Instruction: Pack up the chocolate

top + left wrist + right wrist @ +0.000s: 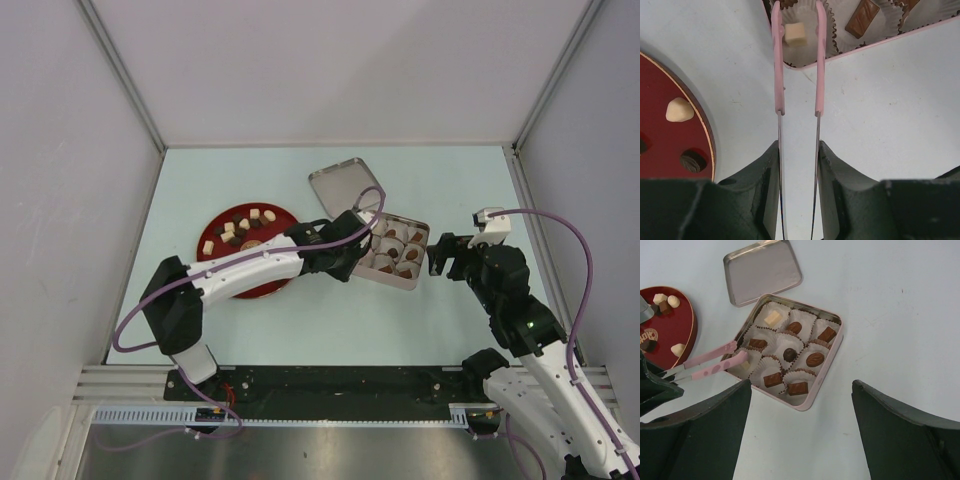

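My left gripper (798, 145) is shut on a pair of pink tongs (777, 75), whose tips reach into the near-left corner cup of the square tin (826, 369). A cream-white chocolate (794, 34) lies in that cup between the tips, with a small gap on its right side. More chocolate (240, 228), dark and cream, lies on the red plate (285, 222). Several brown pieces and one cream piece fill the other paper cups. My right gripper (801, 384) hangs open just right of the tin, holding nothing.
The tin's lid (343, 185) lies flat behind the tin, close to its far-left corner. The red plate (660, 145) sits close to the left of the tongs. Grey walls close off the table on three sides.
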Motion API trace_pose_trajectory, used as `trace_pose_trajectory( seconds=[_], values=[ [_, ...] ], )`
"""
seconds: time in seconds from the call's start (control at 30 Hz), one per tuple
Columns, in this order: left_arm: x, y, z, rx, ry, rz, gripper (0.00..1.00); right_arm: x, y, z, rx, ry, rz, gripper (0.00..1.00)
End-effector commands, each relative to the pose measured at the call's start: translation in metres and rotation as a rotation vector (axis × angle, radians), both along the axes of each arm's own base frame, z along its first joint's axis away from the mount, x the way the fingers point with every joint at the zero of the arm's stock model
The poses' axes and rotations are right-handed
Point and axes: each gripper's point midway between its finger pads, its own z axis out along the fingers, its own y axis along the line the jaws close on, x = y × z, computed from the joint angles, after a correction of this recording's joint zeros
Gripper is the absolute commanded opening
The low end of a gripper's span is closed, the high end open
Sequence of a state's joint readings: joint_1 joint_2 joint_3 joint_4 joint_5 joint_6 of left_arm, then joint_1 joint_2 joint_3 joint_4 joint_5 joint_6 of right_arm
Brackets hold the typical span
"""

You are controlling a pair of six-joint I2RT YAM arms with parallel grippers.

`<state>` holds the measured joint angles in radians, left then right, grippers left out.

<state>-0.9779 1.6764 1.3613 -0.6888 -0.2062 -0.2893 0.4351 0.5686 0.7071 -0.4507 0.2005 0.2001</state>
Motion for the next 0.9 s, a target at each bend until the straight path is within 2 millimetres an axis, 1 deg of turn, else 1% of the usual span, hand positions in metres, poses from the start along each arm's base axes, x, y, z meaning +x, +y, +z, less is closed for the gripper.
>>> trace_pose_trajectory(
  seconds=[0.0, 0.07, 0.13, 0.2, 0.23, 0.27, 0.3, 0.33, 0.37, 0.43, 0.47, 0.5, 0.53, 0.57, 0.6, 0.63, 0.67, 0.7, 0.73, 0.77, 0.83, 0.87],
  values=[
    [0.003, -0.010, 0.021, -0.082, -0.040, 0.018, 0.36, 0.002, 0.001, 0.008, 0.000, -0.032, 0.007, 0.86],
    [0.004, -0.009, 0.028, -0.101, -0.053, 0.026, 0.35, 0.002, 0.001, 0.008, 0.002, -0.033, 0.007, 0.86],
    [0.007, -0.007, 0.043, -0.134, -0.085, 0.042, 0.35, 0.002, 0.001, 0.008, 0.002, -0.033, 0.005, 0.86],
    [0.013, -0.001, 0.053, -0.157, -0.104, 0.071, 0.34, 0.002, 0.001, 0.008, 0.002, -0.033, 0.007, 0.86],
    [0.016, 0.004, 0.065, -0.178, -0.128, 0.091, 0.34, 0.002, 0.001, 0.008, 0.002, -0.033, 0.007, 0.86],
    [0.021, 0.009, 0.071, -0.195, -0.141, 0.119, 0.34, 0.001, 0.001, 0.008, 0.000, -0.032, 0.009, 0.86],
    [0.023, 0.014, 0.073, -0.201, -0.150, 0.137, 0.34, 0.002, 0.001, 0.009, 0.002, -0.033, 0.007, 0.86],
    [0.028, 0.023, 0.079, -0.209, -0.175, 0.171, 0.34, 0.002, 0.002, 0.008, 0.003, -0.032, 0.010, 0.86],
    [0.034, 0.036, 0.090, -0.236, -0.200, 0.219, 0.34, 0.002, 0.001, 0.008, 0.001, -0.033, 0.009, 0.86],
    [0.040, 0.059, 0.087, -0.236, -0.213, 0.304, 0.34, 0.002, 0.002, 0.008, 0.001, -0.031, 0.008, 0.86],
    [0.048, 0.079, 0.096, -0.257, -0.234, 0.369, 0.34, 0.002, 0.002, 0.008, 0.000, -0.032, 0.009, 0.86],
    [0.048, 0.096, 0.085, -0.237, -0.225, 0.414, 0.34, 0.002, 0.002, 0.008, 0.000, -0.032, 0.009, 0.86],
    [0.050, 0.110, 0.082, -0.241, -0.220, 0.472, 0.34, 0.002, 0.001, 0.009, 0.002, -0.034, 0.007, 0.86],
    [0.057, 0.138, 0.087, -0.255, -0.240, 0.560, 0.34, 0.002, 0.001, 0.008, 0.000, -0.033, 0.009, 0.86],
    [0.054, 0.156, 0.075, -0.235, -0.221, 0.608, 0.34, 0.001, 0.001, 0.009, 0.002, -0.034, 0.007, 0.86],
    [0.054, 0.171, 0.073, -0.248, -0.218, 0.665, 0.34, 0.001, 0.001, 0.008, 0.001, -0.033, 0.007, 0.86],
    [0.060, 0.197, 0.071, -0.251, -0.223, 0.747, 0.34, 0.001, 0.001, 0.009, 0.003, -0.036, 0.008, 0.86],
    [0.054, 0.213, 0.066, -0.260, -0.229, 0.789, 0.34, 0.001, 0.001, 0.009, 0.001, -0.036, 0.007, 0.86],
    [0.054, 0.227, 0.063, -0.263, -0.231, 0.832, 0.35, 0.001, 0.001, 0.009, 0.002, -0.038, 0.006, 0.86],
    [0.056, 0.252, 0.060, -0.264, -0.239, 0.911, 0.36, 0.001, 0.001, 0.009, 0.002, -0.038, 0.006, 0.86],
    [0.048, 0.278, 0.048, -0.261, -0.230, 0.986, 0.36, 0.001, 0.000, 0.011, 0.004, -0.042, 0.004, 0.86],
    [0.048, 0.303, 0.045, -0.257, -0.238, 1.064, 0.36, 0.000, 0.000, 0.010, 0.003, -0.041, 0.001, 0.86]
  ],
)
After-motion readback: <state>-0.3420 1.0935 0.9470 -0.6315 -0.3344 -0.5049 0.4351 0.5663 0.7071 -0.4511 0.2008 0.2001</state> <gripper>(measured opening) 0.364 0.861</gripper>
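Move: The left hand, already free of the white chocolate about 1 cm beneath its tips in the box's near-left cup, has the red plate's middle some 23 cm left and 2 cm ahead. The box's middle lies 2 cm ahead and 6 cm right, the empty tray 17 cm ahead and 3 cm left. From the idle right hand, the plate is about 37 cm left, 2 cm ahead and 14 cm lower. The left hand rises clear of the box and sweeps about 25 cm left over the plate, turning counter-clockwise. ##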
